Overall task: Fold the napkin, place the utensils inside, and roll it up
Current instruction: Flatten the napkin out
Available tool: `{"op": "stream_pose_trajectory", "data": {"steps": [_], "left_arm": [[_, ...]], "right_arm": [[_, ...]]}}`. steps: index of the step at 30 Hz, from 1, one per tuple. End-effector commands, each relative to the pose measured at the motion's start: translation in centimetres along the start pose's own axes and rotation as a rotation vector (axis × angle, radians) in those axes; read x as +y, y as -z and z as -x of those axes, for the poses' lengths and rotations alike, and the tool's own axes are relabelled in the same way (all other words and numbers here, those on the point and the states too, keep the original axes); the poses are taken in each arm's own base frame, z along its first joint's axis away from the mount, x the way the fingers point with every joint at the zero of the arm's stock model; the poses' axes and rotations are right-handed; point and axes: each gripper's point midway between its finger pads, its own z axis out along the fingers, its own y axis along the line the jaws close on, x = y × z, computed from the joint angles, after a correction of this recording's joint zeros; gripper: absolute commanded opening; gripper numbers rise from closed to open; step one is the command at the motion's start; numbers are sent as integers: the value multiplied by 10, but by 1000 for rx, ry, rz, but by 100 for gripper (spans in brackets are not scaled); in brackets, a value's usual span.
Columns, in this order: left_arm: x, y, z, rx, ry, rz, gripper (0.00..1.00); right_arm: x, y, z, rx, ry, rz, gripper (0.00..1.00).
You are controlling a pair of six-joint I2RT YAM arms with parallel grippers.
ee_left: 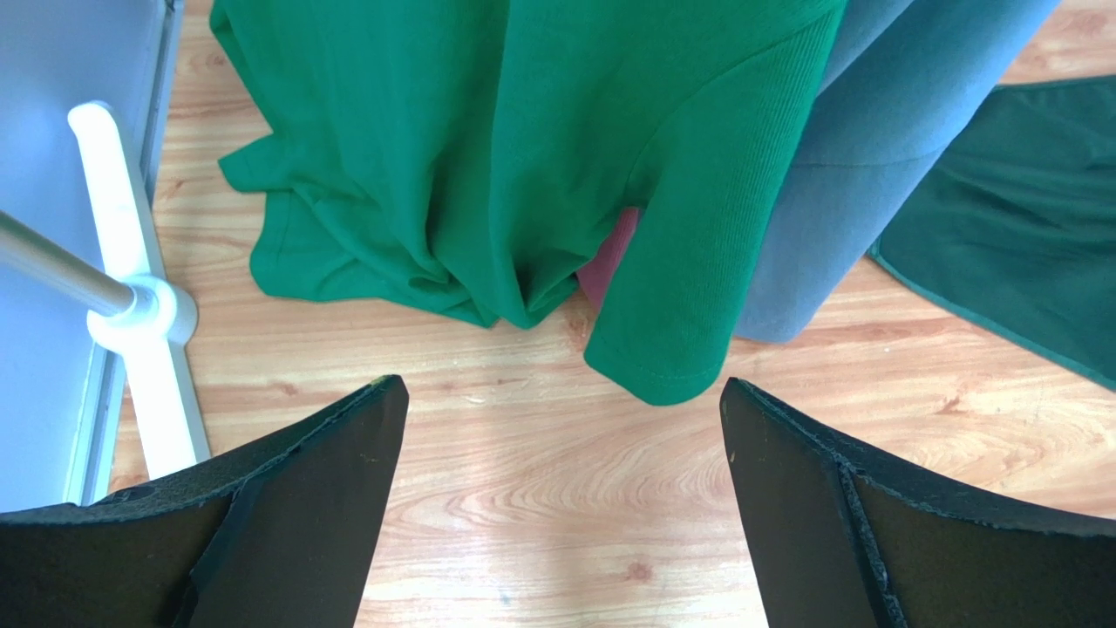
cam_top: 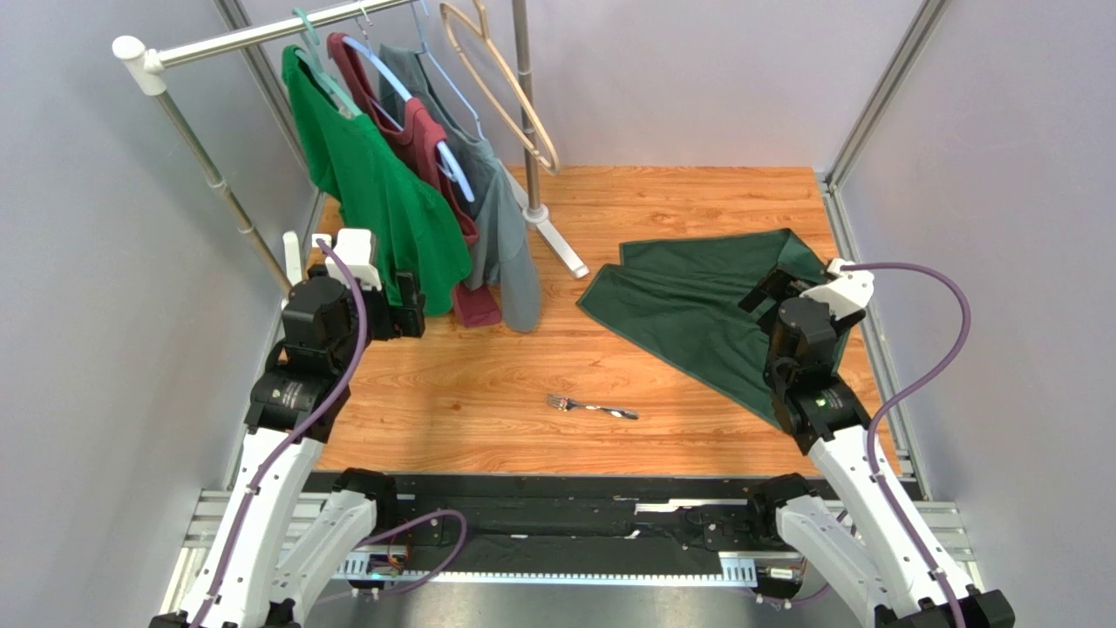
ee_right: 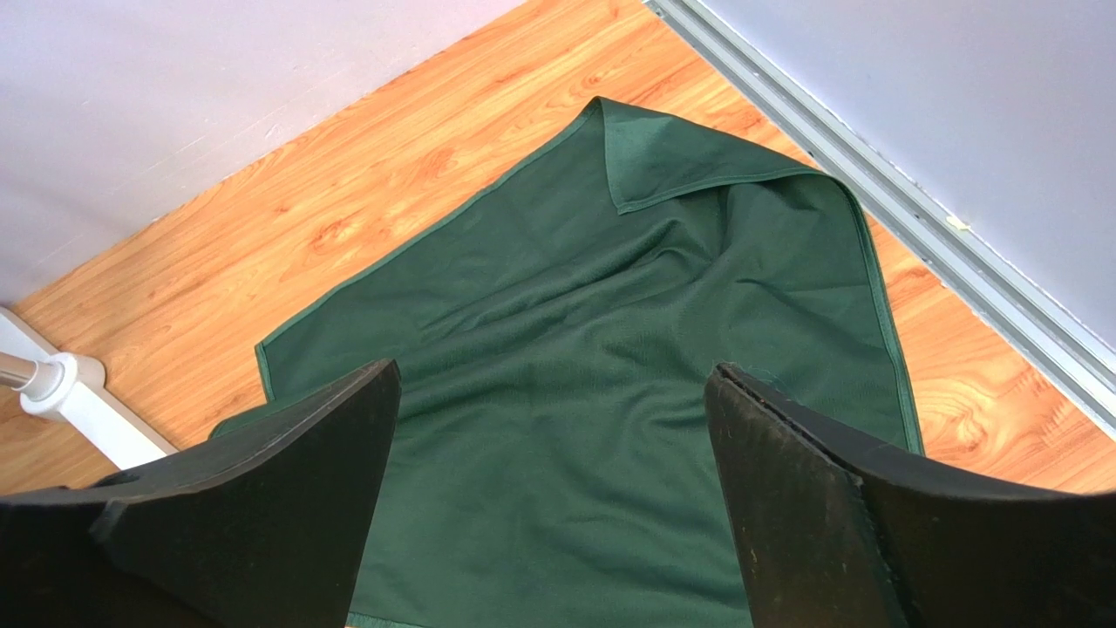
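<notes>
The dark green napkin (cam_top: 688,304) lies spread and rumpled on the wooden table at the right, one far corner folded over (ee_right: 655,164). A small silver fork (cam_top: 592,407) rests on bare wood near the front middle, apart from the cloth. My right gripper (ee_right: 550,393) hovers over the napkin (ee_right: 576,393), open, nothing between its fingers. My left gripper (ee_left: 563,406) is open above bare wood at the left, just in front of the hanging shirts. An edge of the napkin (ee_left: 1035,236) shows at the right of the left wrist view.
A clothes rack (cam_top: 223,50) at the back left carries a bright green shirt (cam_top: 373,183), a maroon one (cam_top: 426,138), a grey-green one (cam_top: 504,223) and empty hangers (cam_top: 504,85). Its white foot (ee_left: 131,301) stands left of my left gripper. Grey walls and a metal rail (ee_right: 904,196) bound the table.
</notes>
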Motion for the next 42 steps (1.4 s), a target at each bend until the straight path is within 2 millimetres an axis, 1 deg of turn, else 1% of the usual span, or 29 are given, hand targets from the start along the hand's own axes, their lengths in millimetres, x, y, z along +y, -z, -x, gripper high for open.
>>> {"op": "stream_pose_trajectory", "data": {"steps": [1, 4, 7, 9, 10, 11, 13, 14, 15, 16, 17, 18, 19, 20, 21, 22, 23, 25, 26, 28, 29, 30, 31, 32, 36, 37, 38, 41, 42], "left_arm": [[-7, 10, 25, -74, 29, -29, 99], [-27, 10, 27, -75, 1, -143, 97], [-41, 6, 29, -60, 1, -178, 94], [-70, 8, 27, -47, -12, -256, 93], [-72, 8, 30, -56, -13, -237, 93], [-97, 11, 25, -45, -32, -304, 93], [-122, -1, 19, -31, -33, -325, 92], [-140, -4, 14, -19, -44, -366, 92], [-169, -13, 5, 11, -35, -425, 91], [-191, -14, -1, 39, -16, -508, 89], [-207, -20, -5, 57, 9, -559, 87], [-226, -38, -11, 71, 65, -584, 84], [-240, -42, -16, 93, 83, -632, 81], [-251, -61, -35, 152, 88, -624, 76], [-257, -71, -37, 155, 93, -620, 67], [-262, -80, -32, 149, 100, -611, 65], [-268, -99, -55, 208, 85, -588, 64], [-284, -116, -51, 195, 96, -603, 63], [-289, -132, -72, 246, 86, -587, 63], [-297, -148, -74, 245, 92, -573, 63], [-298, -161, -89, 277, 86, -552, 61], [-298, -167, -95, 292, 83, -539, 61], [-295, -176, -93, 286, 89, -509, 61], [-290, -186, -102, 311, 107, -482, 60], [-275, -211, -112, 317, 151, -408, 59], [-272, -215, -114, 321, 145, -391, 59], [-268, -222, -123, 339, 130, -372, 59], [-265, -233, -130, 344, 111, -352, 59], [-263, -238, -128, 337, 110, -343, 58]], "right_arm": [[7, 6, 25, -42, -29, 25, 91], [11, 7, 28, -40, -30, 40, 91], [20, 5, 24, -13, -28, 75, 91], [27, 1, 16, 18, -26, 96, 91], [34, 1, 12, 40, -27, 126, 90], [38, 0, 9, 54, -38, 137, 90], [46, -4, -4, 109, -22, 162, 89], [50, -5, -5, 122, -19, 170, 89], [52, -6, -7, 133, -19, 173, 88], [53, -8, -15, 168, -2, 172, 88], [53, -9, -17, 179, 2, 171, 88], [56, -8, -16, 185, 4, 178, 87], [56, -8, -19, 199, 11, 178, 87], [57, -9, -20, 206, 14, 180, 87], [58, -8, -20, 210, 13, 183, 87], [59, -8, -20, 212, 13, 189, 87], [59, -8, -21, 217, 14, 190, 87], [61, -7, -21, 220, 13, 199, 87], [61, -7, -20, 219, 12, 201, 87], [63, -7, -20, 223, 15, 208, 87], [63, -7, -20, 223, 17, 209, 87], [65, -7, -19, 222, 13, 213, 87], [65, -7, -19, 225, 18, 217, 87], [66, -6, -19, 226, 16, 220, 87], [68, -5, -21, 237, 12, 237, 87], [68, -5, -23, 243, 12, 237, 87], [69, -5, -24, 246, 9, 240, 87], [71, -5, -27, 261, 6, 248, 87], [72, -5, -27, 263, 4, 250, 87]]}}
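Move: The napkin's left corner lies about 15 cm ahead of the left hand, some 28 cm to its right and about 25 cm below. From that corner, the tip of the rack's white foot is roughly 6 cm farther out, the hanging grey shirt's lower end about 10 cm to the left, and the fork some 19 cm nearer the bases and 3 cm to the right. The right hand hovers above the napkin, whose middle is about 10 cm ahead, 5 cm left and 21 cm below. The left hand swings about 30 cm to the right in front of the hanging clothes, then dives about 20 cm and reaches some 12 cm forward to come close over the napkin's left corner, tipping its fingers farther down, turning clockwise and partly easing back, and narrowing from wide open to a bit over half. The right hand, still open above the napkin, shifts some 6 cm left with a little forward and down, turning counter-clockwise about 15 degrees and tipping down slightly. ##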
